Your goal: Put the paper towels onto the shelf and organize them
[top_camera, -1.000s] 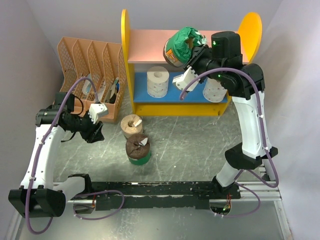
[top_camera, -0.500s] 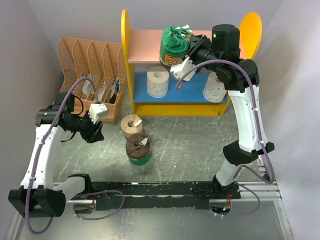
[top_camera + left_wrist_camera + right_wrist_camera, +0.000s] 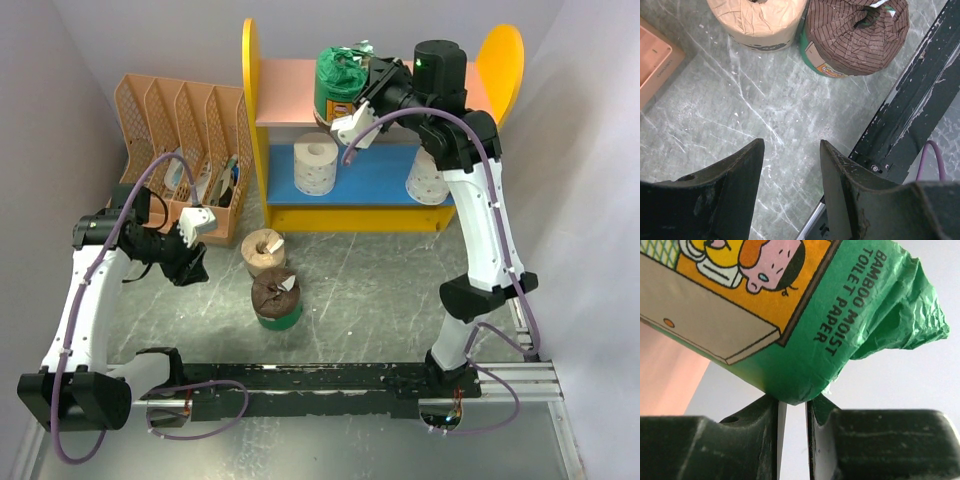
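My right gripper (image 3: 368, 88) is shut on the wrapper of a green-wrapped toilet paper roll (image 3: 338, 85), holding it upright over the pink upper board (image 3: 290, 90) of the shelf. The right wrist view shows this roll (image 3: 790, 315) with its green plastic pinched between my jaws (image 3: 792, 400); whether it rests on the board I cannot tell. Two white rolls (image 3: 316, 163) (image 3: 428, 180) stand on the blue lower board. A tan roll (image 3: 263, 250) (image 3: 757, 20) and a second green-wrapped brown roll (image 3: 276, 298) (image 3: 855, 37) stand on the table. My left gripper (image 3: 190, 262) (image 3: 791, 145) hangs open, left of them.
A peach slotted file organizer (image 3: 185, 130) stands left of the shelf, its corner (image 3: 652, 60) near my left gripper. A black rail (image 3: 330, 385) (image 3: 910, 115) runs along the near table edge. Grey walls close in on both sides.
The right arm has carried the green-wrapped roll left and back over the upper board and turned it upright. The left arm has stayed still.
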`<move>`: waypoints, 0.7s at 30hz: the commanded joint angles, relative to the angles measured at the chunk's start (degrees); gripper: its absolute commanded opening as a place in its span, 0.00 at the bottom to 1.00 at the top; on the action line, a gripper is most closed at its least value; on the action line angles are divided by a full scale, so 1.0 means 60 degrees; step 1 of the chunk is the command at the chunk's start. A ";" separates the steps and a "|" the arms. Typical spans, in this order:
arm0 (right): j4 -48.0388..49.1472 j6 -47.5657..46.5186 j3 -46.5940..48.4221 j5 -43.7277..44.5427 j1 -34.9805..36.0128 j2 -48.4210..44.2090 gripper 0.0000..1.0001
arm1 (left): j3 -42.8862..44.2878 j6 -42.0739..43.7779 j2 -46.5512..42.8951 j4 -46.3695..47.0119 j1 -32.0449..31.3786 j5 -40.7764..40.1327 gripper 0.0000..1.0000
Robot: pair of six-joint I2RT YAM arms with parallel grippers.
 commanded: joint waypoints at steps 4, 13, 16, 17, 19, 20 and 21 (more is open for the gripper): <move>0.1105 -0.3766 0.0212 -0.0651 -0.0174 0.0565 0.27 | 0.0244 0.0273 0.0112 -0.0113 0.0047 0.0177 0.60; 0.2223 -0.3125 0.0493 -0.1499 -0.0574 0.1154 0.38 | 0.0198 0.0260 0.0165 -0.0074 0.0047 0.0149 0.60; 0.2820 -0.2659 0.0209 -0.1948 -0.0578 0.1170 0.41 | 0.0233 0.0200 0.0181 -0.0028 0.0047 0.0171 0.60; 0.3102 -0.2367 0.0062 -0.2155 -0.0577 0.1153 0.47 | 0.0239 0.0185 0.0195 -0.0026 0.0039 0.0195 0.60; 0.3560 -0.1710 -0.0097 -0.2543 -0.0575 0.1101 0.71 | 0.0269 0.0144 0.0202 -0.0012 0.0043 0.0240 0.60; 0.3674 -0.1514 -0.0113 -0.2680 -0.0565 0.1098 0.73 | 0.0282 0.0128 0.0197 -0.0017 0.0046 0.0266 0.60; 0.3756 -0.1389 -0.0163 -0.2761 -0.0555 0.1085 0.77 | 0.0300 0.0114 0.0206 -0.0025 0.0047 0.0287 0.60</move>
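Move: The green paper pack stands at the front of the pink upper shelf, its middle about 5 cm left of the right hand, 1 cm back and 4 cm below, close against the nearly shut fingers. On the blue shelf, about 28 cm below that hand, the left paper roll stands some 11 cm left and level fore-and-aft, the right roll about 17 cm right and likewise level. From the left hand the green pack is roughly 33 cm right, 22 cm ahead and 28 cm higher. With its fingers nearly shut against the right side of the green pack's crumpled wrapper, the right hand pushes forward about 5 cm and veers some 3 cm left, nudging the pack farther onto the pink shelf. As it goes the fingers spread from nearly shut to well open, mostly at the end, while the wrist swings about 10 degrees counter-clockwise and tips slightly up, leaving the open fingers at the pack's right rear top and still close to the wrapper. ##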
